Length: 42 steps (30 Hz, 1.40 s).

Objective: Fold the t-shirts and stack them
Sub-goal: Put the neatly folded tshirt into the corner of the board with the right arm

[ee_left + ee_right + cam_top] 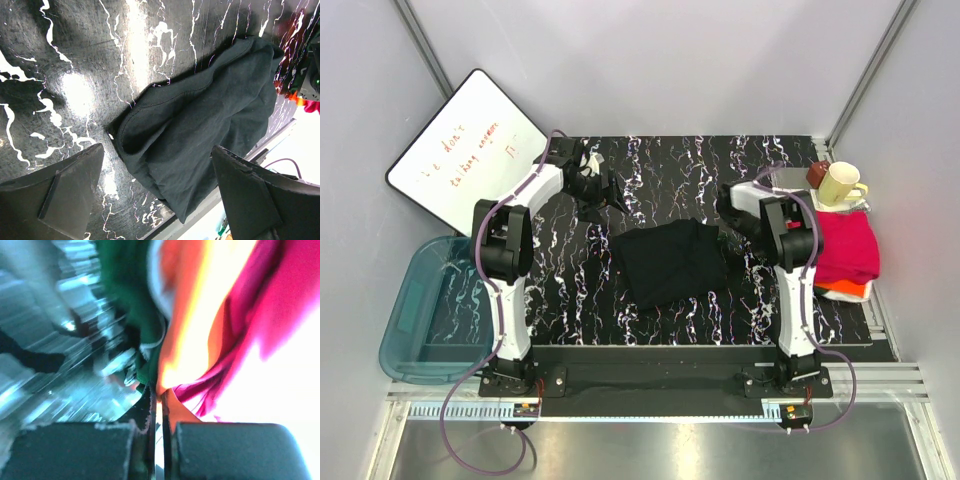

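Observation:
The black t-shirt (pixel 670 262) lies folded in the middle of the marbled table; in the left wrist view the black t-shirt (pixel 200 115) shows a rumpled edge. My left gripper (pixel 598 190) hovers open behind and left of it, and in its own view the left gripper (pixel 157 150) holds nothing. A magenta t-shirt (pixel 845 248) tops a pile at the right edge, with an orange piece (pixel 848 290) under it. My right gripper (pixel 728 215) sits between the black t-shirt and that pile. In the blurred right wrist view the right gripper (pixel 162 392) is shut, with orange cloth (pixel 200 315), magenta cloth (pixel 270 305) and green cloth (pixel 130 295) just past its tips.
A cream mug (pixel 840 185) and a brown object (pixel 817 174) stand behind the pile at the back right. A whiteboard (pixel 465 145) leans at the back left. A blue plastic bin (pixel 420 310) sits off the table's left side.

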Each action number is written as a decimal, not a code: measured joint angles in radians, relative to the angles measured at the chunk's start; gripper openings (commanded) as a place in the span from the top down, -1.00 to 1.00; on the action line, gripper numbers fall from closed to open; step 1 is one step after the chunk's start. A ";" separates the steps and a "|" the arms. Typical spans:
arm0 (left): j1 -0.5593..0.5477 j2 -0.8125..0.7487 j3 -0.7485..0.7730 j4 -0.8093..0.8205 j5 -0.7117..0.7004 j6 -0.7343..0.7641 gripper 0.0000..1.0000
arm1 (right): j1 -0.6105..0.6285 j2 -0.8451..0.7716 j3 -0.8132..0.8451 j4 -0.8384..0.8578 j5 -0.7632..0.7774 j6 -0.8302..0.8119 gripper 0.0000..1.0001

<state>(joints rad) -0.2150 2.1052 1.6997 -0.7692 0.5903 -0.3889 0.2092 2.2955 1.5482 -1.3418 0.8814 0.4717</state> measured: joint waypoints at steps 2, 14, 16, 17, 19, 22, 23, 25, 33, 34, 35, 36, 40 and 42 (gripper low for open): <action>0.000 0.000 0.000 0.000 0.000 0.000 -0.87 | 0.057 0.003 0.043 -0.010 -0.032 0.000 1.00; 0.000 0.000 0.000 0.000 0.000 0.000 -0.87 | 0.309 0.035 0.134 -0.045 -0.188 -0.021 1.00; 0.000 0.000 0.000 0.000 0.000 0.000 -0.87 | 0.310 0.035 0.120 -0.045 -0.196 -0.027 1.00; 0.000 0.000 0.000 0.000 0.000 0.000 -0.88 | 0.310 0.034 0.113 -0.047 -0.197 -0.028 1.00; 0.000 0.000 0.000 0.000 0.000 0.000 -0.88 | 0.310 0.030 0.099 -0.052 -0.207 -0.030 1.00; 0.000 0.000 0.000 0.000 0.000 0.000 -0.88 | 0.310 0.016 0.077 -0.059 -0.232 -0.029 1.00; 0.000 0.000 0.000 0.000 0.000 0.000 -0.88 | 0.310 0.011 0.072 -0.059 -0.239 -0.029 0.96; 0.000 0.000 0.000 0.000 0.000 0.000 -0.88 | 0.309 0.000 0.066 -0.060 -0.255 -0.028 0.69; 0.000 0.000 0.000 0.000 0.000 0.002 -0.90 | 0.310 -0.075 0.087 -0.036 -0.352 -0.044 -0.89; 0.000 0.000 0.000 0.000 0.000 0.003 -0.90 | 0.310 -0.098 0.103 -0.035 -0.367 -0.052 -0.95; 0.000 0.000 0.000 0.000 -0.001 0.005 -0.90 | 0.310 -0.127 0.122 -0.031 -0.385 -0.057 -1.00; 0.000 0.000 0.000 0.000 -0.001 0.005 -0.90 | 0.310 -0.161 0.142 -0.024 -0.407 -0.065 -1.00; 0.000 0.000 -0.001 0.000 -0.001 0.008 -0.90 | 0.310 -0.319 0.193 0.006 -0.497 -0.088 -1.00; 0.000 0.000 -0.001 0.000 -0.001 0.008 -0.91 | 0.310 -0.373 0.193 0.022 -0.542 -0.097 -1.00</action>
<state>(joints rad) -0.2150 2.1052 1.6989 -0.7692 0.5892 -0.3805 0.5190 1.9228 1.7409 -1.3201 0.3397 0.3748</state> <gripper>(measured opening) 0.951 0.994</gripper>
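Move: I have the left edge of the folded t-shirt stack pinched in my right hand; the stack's middle is about 6 cm to the right and 3 cm back. It is going to the bare table some 12 cm to my left. Beyond that lies the black t-shirt, its middle about 30 cm left and 5 cm back; the cream mug stands 11 cm ahead and 7 cm right. From my left hand, that bare spot is roughly 31 cm right, 12 cm back. With my right fingers still shut on the stack's left edge, I drag it quickly about 12 cm to the left across the table towards the black t-shirt, then ease back a little and pause low. I open wide, let go, and rise some 10 cm while drifting farther left, tilting about 40 degrees so the fingers point more steeply down. ##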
